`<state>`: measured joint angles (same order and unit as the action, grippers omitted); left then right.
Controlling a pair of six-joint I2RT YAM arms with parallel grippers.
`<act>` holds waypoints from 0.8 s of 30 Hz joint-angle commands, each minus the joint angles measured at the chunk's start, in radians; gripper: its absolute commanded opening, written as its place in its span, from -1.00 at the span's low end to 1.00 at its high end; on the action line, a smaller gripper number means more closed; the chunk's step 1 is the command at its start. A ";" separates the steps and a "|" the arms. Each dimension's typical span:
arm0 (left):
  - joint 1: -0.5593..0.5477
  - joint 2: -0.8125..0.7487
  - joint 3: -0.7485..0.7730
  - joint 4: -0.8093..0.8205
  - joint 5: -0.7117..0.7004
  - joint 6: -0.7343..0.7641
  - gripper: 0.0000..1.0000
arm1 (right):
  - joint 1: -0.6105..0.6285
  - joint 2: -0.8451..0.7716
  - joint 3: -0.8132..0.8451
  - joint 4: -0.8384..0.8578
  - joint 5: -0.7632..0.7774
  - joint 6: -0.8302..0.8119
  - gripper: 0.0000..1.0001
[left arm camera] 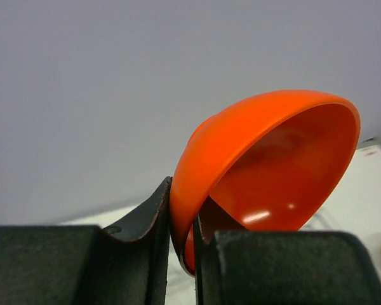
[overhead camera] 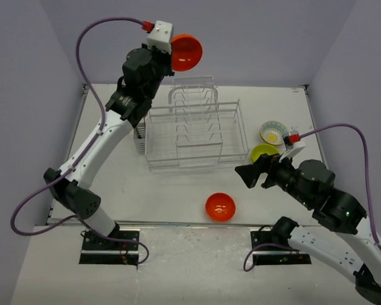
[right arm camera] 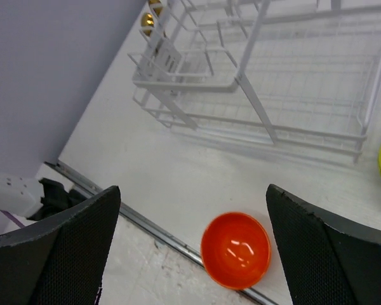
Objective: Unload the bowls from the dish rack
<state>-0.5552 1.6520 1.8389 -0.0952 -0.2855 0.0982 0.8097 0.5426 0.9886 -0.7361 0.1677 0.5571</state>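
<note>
My left gripper (overhead camera: 170, 56) is raised high above the far left of the white wire dish rack (overhead camera: 193, 133) and is shut on the rim of an orange-red bowl (overhead camera: 185, 52), held on edge; in the left wrist view the bowl (left arm camera: 267, 165) is pinched at its wall by my left gripper (left arm camera: 183, 248). A second orange-red bowl (overhead camera: 220, 206) sits upright near the table's front edge. My right gripper (overhead camera: 247, 173) is open and empty, hovering to the right of that bowl (right arm camera: 235, 250), right of the rack's front corner. A lime-green bowl (overhead camera: 264, 152) and a pale bowl with a yellow centre (overhead camera: 273, 133) sit right of the rack.
The rack (right arm camera: 260, 76) has upright divider loops and a small side basket with gold spoons (right arm camera: 150, 19) at its left end. The table's front edge has a metal rail (right arm camera: 152, 232). Purple walls close in on three sides.
</note>
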 commanded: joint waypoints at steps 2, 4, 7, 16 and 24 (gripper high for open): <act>-0.046 -0.248 -0.129 -0.201 -0.059 -0.557 -1.00 | 0.003 0.127 0.206 0.159 0.033 -0.020 0.95; -0.093 -0.357 -0.232 -0.219 -0.124 -0.668 -1.00 | 0.003 0.201 0.290 0.143 0.039 -0.029 0.95; -0.219 -0.455 -0.417 -0.196 -0.241 -0.784 -1.00 | 0.006 0.357 0.438 0.086 0.078 0.003 0.95; -0.431 -0.440 -0.541 -0.250 -0.354 -0.991 -1.00 | 0.101 0.686 0.696 -0.057 0.364 -0.035 0.88; -0.456 -0.417 -0.533 -0.268 -0.366 -1.002 -1.00 | 0.118 0.740 0.656 -0.102 0.492 -0.051 0.36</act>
<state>-1.0031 1.2560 1.2797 -0.4049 -0.5865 -0.8547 0.9237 1.2854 1.6337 -0.8093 0.5461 0.5171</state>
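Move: The left hand, holding the orange bowl by its rim high beyond the dish rack, has the open right gripper about 31 cm back, 23 cm right and 16 cm lower, and the rack's middle some 5 cm back, 9 cm right and 38 cm down. From the right hand the orange bowl is roughly 33 cm ahead, 17 cm left and 17 cm up. The red bowl is level with it, 4 cm left, 27 cm below; the green bowl 20 cm ahead, 14 cm right, equally low. The left hand keeps its pinch on the orange bowl and swings it back about 20 cm towards the right gripper, rising slightly, then sinking to end some 15 cm lower and a little right, while the wrist tips down some 30 degrees and its left side drops as much. The right hand comes to meet it, climbing about 13 cm and then settling half of that back as it goes forward some 11 cm and left 8 cm, turning slightly clockwise and partly closing its fingers around the bowl's free rim without a visible grip. ##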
